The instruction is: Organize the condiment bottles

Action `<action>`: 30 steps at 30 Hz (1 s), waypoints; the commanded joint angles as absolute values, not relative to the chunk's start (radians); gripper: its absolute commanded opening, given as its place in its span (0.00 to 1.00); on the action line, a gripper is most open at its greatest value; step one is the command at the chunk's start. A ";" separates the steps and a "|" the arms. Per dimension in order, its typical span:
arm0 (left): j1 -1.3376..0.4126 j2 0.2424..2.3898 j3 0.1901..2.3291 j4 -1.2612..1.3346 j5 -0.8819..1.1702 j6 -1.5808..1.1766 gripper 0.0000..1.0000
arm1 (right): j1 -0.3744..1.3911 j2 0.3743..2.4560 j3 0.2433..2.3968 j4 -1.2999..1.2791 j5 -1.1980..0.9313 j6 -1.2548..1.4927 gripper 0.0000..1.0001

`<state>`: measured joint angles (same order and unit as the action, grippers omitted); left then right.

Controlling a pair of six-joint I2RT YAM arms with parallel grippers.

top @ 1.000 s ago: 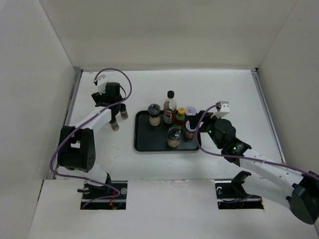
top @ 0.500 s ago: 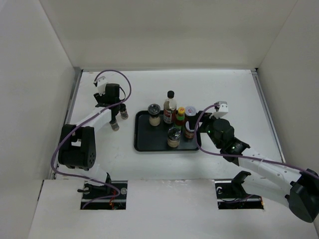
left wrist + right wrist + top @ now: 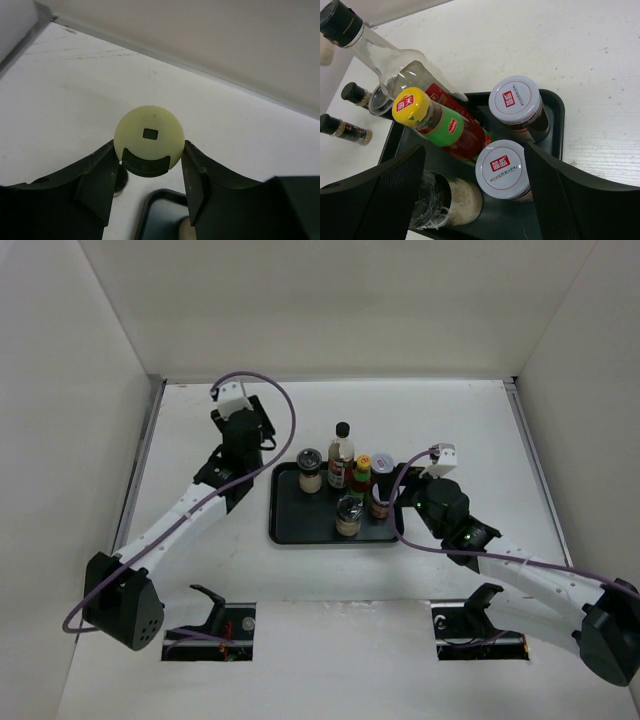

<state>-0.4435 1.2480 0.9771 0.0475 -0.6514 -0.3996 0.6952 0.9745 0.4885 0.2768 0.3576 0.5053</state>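
My left gripper (image 3: 149, 157) is shut on a spice jar with a pale yellow lid (image 3: 149, 135), held above the table just beyond the black tray's (image 3: 159, 212) back-left corner. From above, the left gripper (image 3: 256, 430) hangs left of the tray (image 3: 290, 528). On the tray stand a tall clear black-capped bottle (image 3: 342, 452), a red yellow-capped sauce bottle (image 3: 362, 476), a dark-lidded jar (image 3: 309, 470), a glass jar (image 3: 348, 515) and two white-lidded jars (image 3: 501, 169) (image 3: 515, 100). My right gripper (image 3: 477, 200) hovers open above the tray, short of the nearer white-lidded jar.
Two small dark-capped bottles (image 3: 355, 94) (image 3: 342, 130) stand on the table left of the tray, under my left arm. White walls close in the table at the back and on both sides. My right arm (image 3: 520, 565) reaches in from the near right.
My left gripper closed on the yellow-lidded jar, and the left arm stretched out, moving it back and right toward the tray. The right arm stayed still.
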 commanded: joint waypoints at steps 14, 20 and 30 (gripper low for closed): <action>-0.706 1.298 0.805 0.136 -0.681 -0.497 0.38 | 0.693 0.951 0.485 0.325 0.360 0.502 0.83; -0.708 1.347 0.775 0.158 -0.675 -0.512 0.38 | 0.694 0.957 0.488 0.325 0.362 0.499 0.84; -0.690 1.442 0.753 0.196 -0.663 -0.520 0.42 | 0.697 0.957 0.486 0.330 0.362 0.499 0.84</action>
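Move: The left hand already holds the yellow-capped bottle, bound for the empty far-left part of the tray, about 5 cm back, 8 cm right and some 25 cm below. The black-lidded jar stands just past that spot, 3 cm back and 13 cm right of the hand; the glass bottle is about 2 cm back and 22 cm right, and the nearer shaker is level, 4 cm left. From the right hand the spot is some 7 cm ahead and 27 cm left. The left arm, still gripping the yellow-capped bottle by its cap, first swings it quickly right and somewhat back, roughly 9 cm sideways, away from the shakers and over the tray's far-left corner, turning slightly clockwise while it starts down. From there the hand drops almost straight down beside the left of the black-lidded jar, about 15 cm lower in all, its fingers tipping some 15 degrees further down and staying closed, with the held bottle ending up against the jar. ##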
